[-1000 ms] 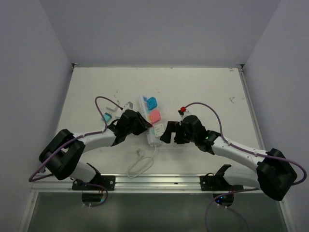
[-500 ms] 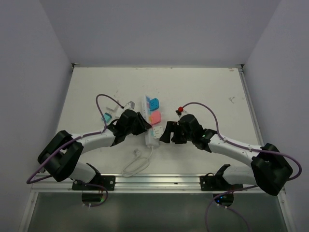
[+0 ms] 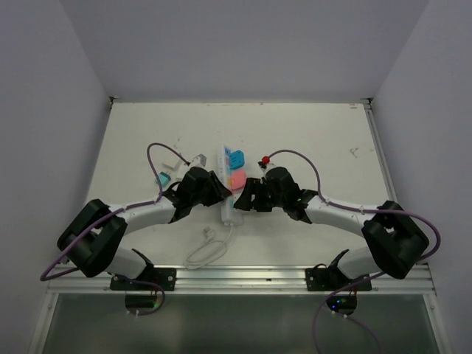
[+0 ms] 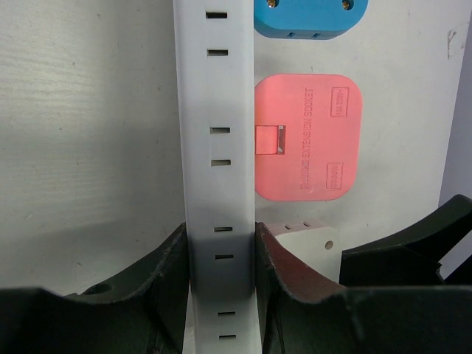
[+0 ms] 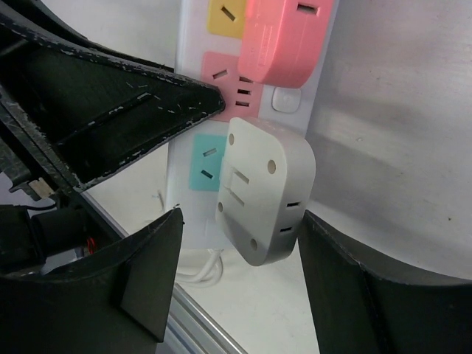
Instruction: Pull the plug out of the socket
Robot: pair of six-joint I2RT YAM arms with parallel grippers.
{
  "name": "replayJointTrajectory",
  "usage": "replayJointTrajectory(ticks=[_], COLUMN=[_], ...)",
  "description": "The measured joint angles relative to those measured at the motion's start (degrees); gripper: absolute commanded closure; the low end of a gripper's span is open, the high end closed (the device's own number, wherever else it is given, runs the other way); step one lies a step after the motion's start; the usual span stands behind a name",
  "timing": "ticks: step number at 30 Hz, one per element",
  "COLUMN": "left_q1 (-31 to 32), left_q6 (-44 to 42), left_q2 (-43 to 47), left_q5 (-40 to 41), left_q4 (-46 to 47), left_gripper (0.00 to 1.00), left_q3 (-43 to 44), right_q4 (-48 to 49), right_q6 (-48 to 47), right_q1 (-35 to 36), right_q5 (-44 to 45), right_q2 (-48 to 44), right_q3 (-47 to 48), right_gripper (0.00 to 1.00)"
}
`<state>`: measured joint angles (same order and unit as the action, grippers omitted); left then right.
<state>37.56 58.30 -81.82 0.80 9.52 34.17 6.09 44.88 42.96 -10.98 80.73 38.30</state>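
The socket (image 3: 221, 158) is a long white strip lying across the table's middle; my left gripper (image 3: 220, 193) is shut on its narrow body (image 4: 217, 147), one finger pressed on each side. A blue plug (image 3: 235, 158) and a pink plug (image 4: 306, 140) sit in it. A white plug (image 5: 265, 192) is seated beside a teal outlet face (image 5: 206, 166). My right gripper (image 5: 242, 221) is open and straddles this white plug. Its right finger (image 5: 354, 280) is almost at the plug's edge, and the left finger (image 5: 147, 273) stands clearly apart.
The strip's thin white cord (image 3: 210, 247) loops toward the metal rail (image 3: 236, 274) at the near edge. A small teal item (image 3: 161, 179) and a white piece (image 3: 198, 158) lie left of the strip. Purple cables arch over both arms.
My right gripper has moved left to the strip, come around the white plug, and its jaws have narrowed. The left gripper and the strip have stayed put.
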Motion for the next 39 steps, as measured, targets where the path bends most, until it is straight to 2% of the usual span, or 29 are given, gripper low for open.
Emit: replayJointTrajectory(ticks=[5,10,13,14,18,29,35,39], left_q1=[0.0,0.0,-0.1,-0.1,-0.4,-1.0,-0.8,-1.3], left_q6=[-0.7,-0.9,-0.9,-0.9,-0.9,-0.9,-0.9,-2.6], left_q2=[0.3,0.6,0.8,0.9,1.3,2.1,4.1,5.2], left_q5=[-0.1,-0.1,-0.1,-0.1,0.0,0.0,0.0,4.0], left_q4=[-0.5,-0.6,-0.7,-0.8,-1.1,-1.9,-2.5,-6.5], left_gripper=[1.00,1.00,1.00,1.00,1.00,1.00,1.00,1.00], left_q3=[0.0,-0.2,-0.3,-0.3,-0.6,-1.0,-1.0,-1.3], right_q4=[1.3,2.1,2.8,3.2,4.4,4.9,4.7,3.8], right_q6=[0.2,0.3,0.4,0.7,1.7,2.3,2.8,2.4], right_q1=[0.0,-0.3,-0.3,-0.3,-0.5,-1.1,-2.5,-4.1], right_q5=[-1.1,-1.5,-1.9,-2.1,-2.5,-3.8,-5.5,-5.5], right_q2=[1.8,2.2,2.4,2.5,3.1,3.1,0.1,-3.3], right_q3=[0.0,0.0,0.0,0.0,0.1,-0.2,-1.5,-1.9], right_gripper=[0.51,0.60,0.74,0.83,1.00,1.00,1.00,1.00])
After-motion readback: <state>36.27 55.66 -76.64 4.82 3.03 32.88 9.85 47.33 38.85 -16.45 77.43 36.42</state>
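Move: The white plug stands in the lower part of the power strip, just beyond the right hand's open fingertips: about 2 cm left of that hand, 1 cm ahead and 1 cm below. The pink plug is some 5 cm ahead and 1 cm to its left, the blue one about 11 cm ahead and 2 cm left. From the left hand, already gripping the strip, the white plug lies roughly 4 cm to the right, level with it front to back and about as high. The right hand eases about 1 cm left and slightly down, closing its part-open fingers on the white plug until they pinch it by its two broad sides, then with the grip kept pulls to the right and up, rising about 2.5 cm and drawing away from the strip. Meanwhile the left hand keeps its pinch across the strip as a counter-hold and draws the other way, creeping about 1 cm left and then jumping to some 3 cm left in all as the two hands part. ##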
